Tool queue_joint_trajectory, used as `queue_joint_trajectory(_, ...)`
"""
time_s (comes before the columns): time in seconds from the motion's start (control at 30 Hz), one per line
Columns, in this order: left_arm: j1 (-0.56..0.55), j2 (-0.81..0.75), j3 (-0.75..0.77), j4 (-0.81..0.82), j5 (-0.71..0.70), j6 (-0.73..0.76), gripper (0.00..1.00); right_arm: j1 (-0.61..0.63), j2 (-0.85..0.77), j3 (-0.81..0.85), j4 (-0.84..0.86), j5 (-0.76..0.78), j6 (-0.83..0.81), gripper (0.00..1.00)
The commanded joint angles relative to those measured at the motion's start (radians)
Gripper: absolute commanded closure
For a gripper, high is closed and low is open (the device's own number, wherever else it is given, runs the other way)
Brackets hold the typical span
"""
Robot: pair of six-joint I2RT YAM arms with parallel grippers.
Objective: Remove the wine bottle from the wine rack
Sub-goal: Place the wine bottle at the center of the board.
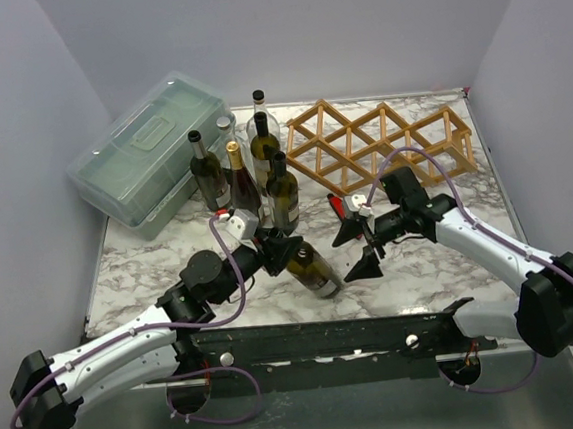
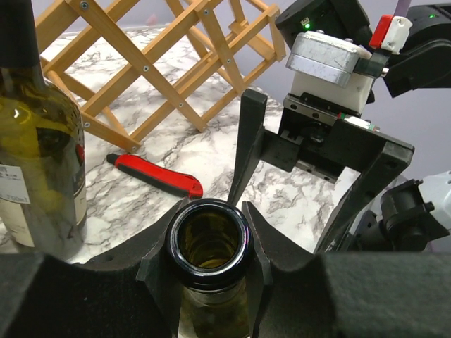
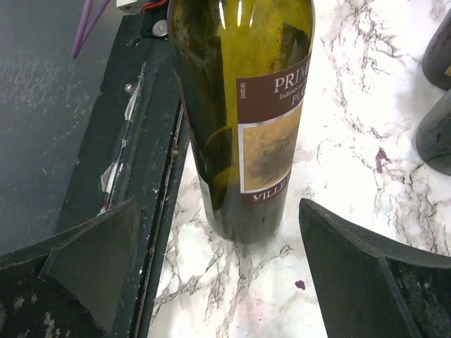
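The wooden wine rack (image 1: 381, 144) (image 2: 162, 63) stands empty at the back right of the marble table. A green wine bottle (image 1: 311, 268) (image 3: 246, 105) is off the rack. It leans with its labelled body toward the table's front edge and its base on the marble. My left gripper (image 1: 276, 247) (image 2: 211, 211) is shut on the bottle's neck, just below the open mouth (image 2: 211, 243). My right gripper (image 1: 360, 246) (image 3: 225, 271) hangs open just right of the bottle's base, its fingers (image 3: 91, 260) wide apart and touching nothing.
Several dark bottles (image 1: 253, 172) stand upright left of the rack, one close to my left wrist (image 2: 35, 141). A translucent green lidded box (image 1: 147, 166) sits at the back left. A red-handled tool (image 2: 158, 176) lies on the marble before the rack. The black base rail (image 3: 141, 141) runs along the front edge.
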Motion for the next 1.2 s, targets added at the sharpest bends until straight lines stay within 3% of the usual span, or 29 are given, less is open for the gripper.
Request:
queue_joint_trajectory(0.0,0.006,-0.056,0.103,-0.069,-0.021,0.071,1.00,-0.005,-0.021,0.039,-0.060,0.010,-0.053,0.01)
queue_joint_trajectory(0.53,0.021,-0.086,0.257,-0.388,-0.246,0.260,1.00,-0.017,-0.034,0.055,-0.066,0.081,-0.049,0.01)
queue_joint_trajectory(1.17,0.157,-0.098,0.275,-0.445,-0.377,0.332,1.00,-0.019,-0.035,0.052,-0.063,0.109,-0.050,0.01)
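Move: The wine bottle already hangs by its neck in the left fingers. The clear patch of board it is being taken to lies about 7 cm ahead, 11 cm left and some 28 cm below the left hand. The front green bottle stands about 16 cm straight ahead, and the gold-necked one 17 cm ahead and 8 cm left, their middles some 13 cm lower. From the right hand the patch is roughly 23 cm left, 8 cm ahead and 12 cm below. The wine bottle, leaning with its base out to the right, is carried leftwards about 10 cm and then also forward about 6 cm by the left hand, towards the clear patch in front of the gold-necked bottle, at nearly the same height. On the way the wrist rolls its left side up and turns counter-clockwise, each some 25 degrees, bringing the base in under the neck; the fingers keep their grip. ##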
